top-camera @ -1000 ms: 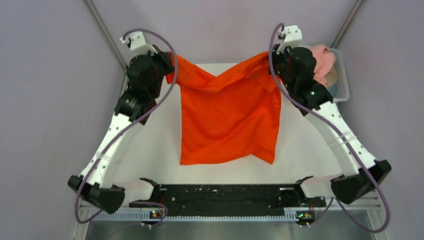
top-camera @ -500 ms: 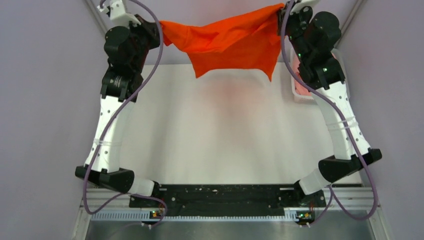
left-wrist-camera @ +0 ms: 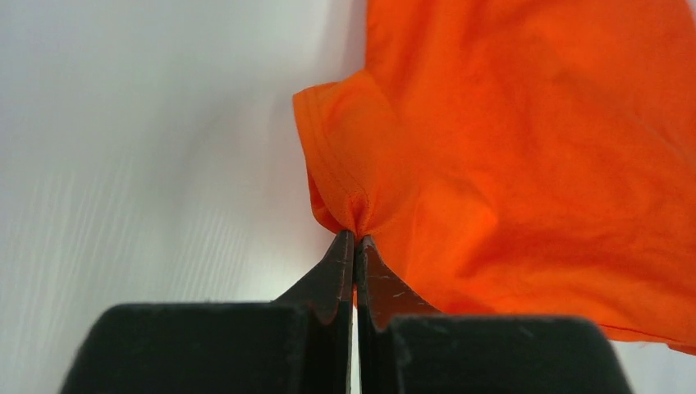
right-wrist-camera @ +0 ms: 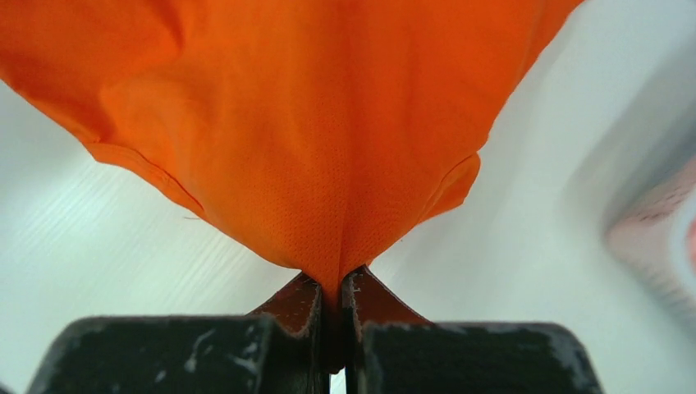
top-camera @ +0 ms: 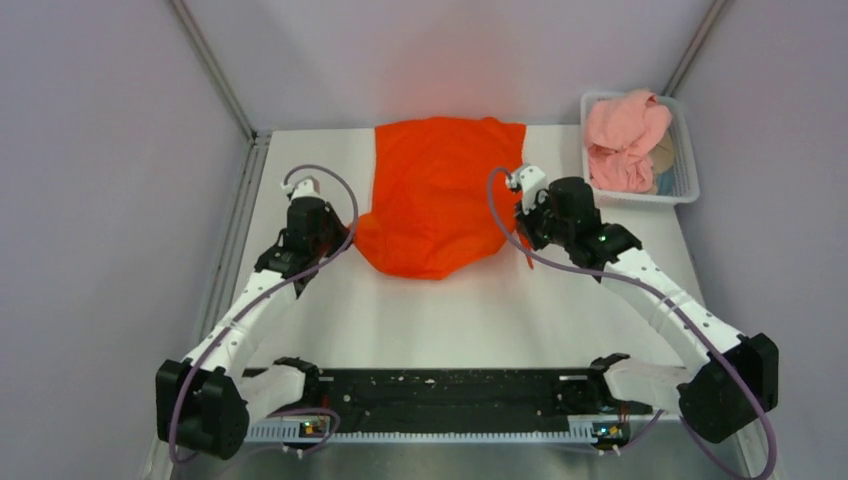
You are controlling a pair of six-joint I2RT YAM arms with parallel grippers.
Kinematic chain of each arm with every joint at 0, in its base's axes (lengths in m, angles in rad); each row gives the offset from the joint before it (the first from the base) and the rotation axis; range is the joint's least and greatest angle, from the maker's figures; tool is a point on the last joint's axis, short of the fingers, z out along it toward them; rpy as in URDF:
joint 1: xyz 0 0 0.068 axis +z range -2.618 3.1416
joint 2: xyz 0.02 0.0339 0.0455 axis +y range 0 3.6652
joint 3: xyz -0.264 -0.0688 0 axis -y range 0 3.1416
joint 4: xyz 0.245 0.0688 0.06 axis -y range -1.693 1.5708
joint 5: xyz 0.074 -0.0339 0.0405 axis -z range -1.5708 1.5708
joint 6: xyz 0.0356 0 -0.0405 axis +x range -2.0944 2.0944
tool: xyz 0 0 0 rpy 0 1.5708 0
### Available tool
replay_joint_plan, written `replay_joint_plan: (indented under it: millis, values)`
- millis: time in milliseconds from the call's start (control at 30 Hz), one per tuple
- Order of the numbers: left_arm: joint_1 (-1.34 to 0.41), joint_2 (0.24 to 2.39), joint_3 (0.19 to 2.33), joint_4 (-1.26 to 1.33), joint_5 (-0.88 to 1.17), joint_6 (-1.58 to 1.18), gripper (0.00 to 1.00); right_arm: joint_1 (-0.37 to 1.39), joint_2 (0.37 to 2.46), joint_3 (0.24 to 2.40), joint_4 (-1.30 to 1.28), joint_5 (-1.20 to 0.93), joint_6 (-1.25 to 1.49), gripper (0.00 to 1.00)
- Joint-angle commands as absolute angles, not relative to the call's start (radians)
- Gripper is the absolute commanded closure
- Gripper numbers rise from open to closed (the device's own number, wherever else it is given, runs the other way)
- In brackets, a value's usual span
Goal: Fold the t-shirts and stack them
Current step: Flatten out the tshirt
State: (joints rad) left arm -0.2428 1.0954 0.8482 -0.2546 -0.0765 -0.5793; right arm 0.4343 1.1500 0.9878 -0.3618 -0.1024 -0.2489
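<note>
The far part of the orange-red t-shirt (top-camera: 435,195) lies spread across the far middle of the white table (top-camera: 450,310), the shirt's near edge held up, bulging and rounded. My left gripper (top-camera: 340,235) is shut on the shirt's near left corner, where a hemmed sleeve edge (left-wrist-camera: 345,164) bunches into the fingertips (left-wrist-camera: 354,240). My right gripper (top-camera: 520,228) is shut on the near right corner, with cloth (right-wrist-camera: 312,148) pinched between its fingers (right-wrist-camera: 332,283). The pale salmon pink t-shirt (top-camera: 622,138) lies crumpled in the basket at the far right.
A white mesh basket (top-camera: 684,170) stands at the far right corner of the table. Grey walls close in the back and sides. The black base rail (top-camera: 440,390) runs along the near edge.
Both arms have swung down and toward me from high at the back, carrying the orange-red shirt. It hung in the air between the grippers before; now only its far part rests on the table, its near edge still held up in the grippers.
</note>
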Motion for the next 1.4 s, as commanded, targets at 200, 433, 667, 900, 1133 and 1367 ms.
replay_joint_plan:
  millis: [200, 433, 667, 900, 1133, 1367]
  values:
    - [-0.242, 0.948, 0.658, -0.45, -0.167, -0.799, 0.93, 0.555, 1.227, 0.904, -0.652, 0.149, 0.103, 0.92]
    - [-0.242, 0.871, 0.671, -0.61, -0.307, -0.865, 0.45, 0.677, 1.197, 0.901, -0.69, 0.155, 0.116, 0.48]
    - [-0.244, 0.771, 0.738, -0.599, -0.246, -0.825, 0.01, 0.718, 0.945, 0.912, -0.59, 0.103, 0.102, 0.01]
    - [-0.281, 0.93, 0.711, -0.311, 0.094, -0.769, 0.01, 0.718, 0.802, 0.801, -0.347, 0.208, 0.273, 0.01]
    - [-0.353, 1.324, 0.821, -0.179, 0.229, -0.727, 0.01, 0.651, 1.053, 0.828, -0.321, 0.278, 0.511, 0.01]
    - [-0.362, 1.471, 0.767, -0.161, 0.229, -0.74, 0.01, 0.501, 1.386, 0.847, -0.183, 0.098, 0.581, 0.03]
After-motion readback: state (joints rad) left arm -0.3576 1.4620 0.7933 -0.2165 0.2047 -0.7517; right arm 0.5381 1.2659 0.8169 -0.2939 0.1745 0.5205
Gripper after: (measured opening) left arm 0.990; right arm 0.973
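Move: Both hands hold the orange t-shirt's near edge. Its spot on the bare table lies about 8 cm back, 4 cm left and 17 cm below the left hand; for the right hand, 8 cm back, 5 cm right and 19 cm below. The shirt's middle lies some 14 cm ahead and 18 cm right of the left hand; the basket is about 26 cm ahead and 25 cm right of the right hand. Both hands lower the edge back about 10 cm, open, rise, then sink over the shirt, left swinging right. ##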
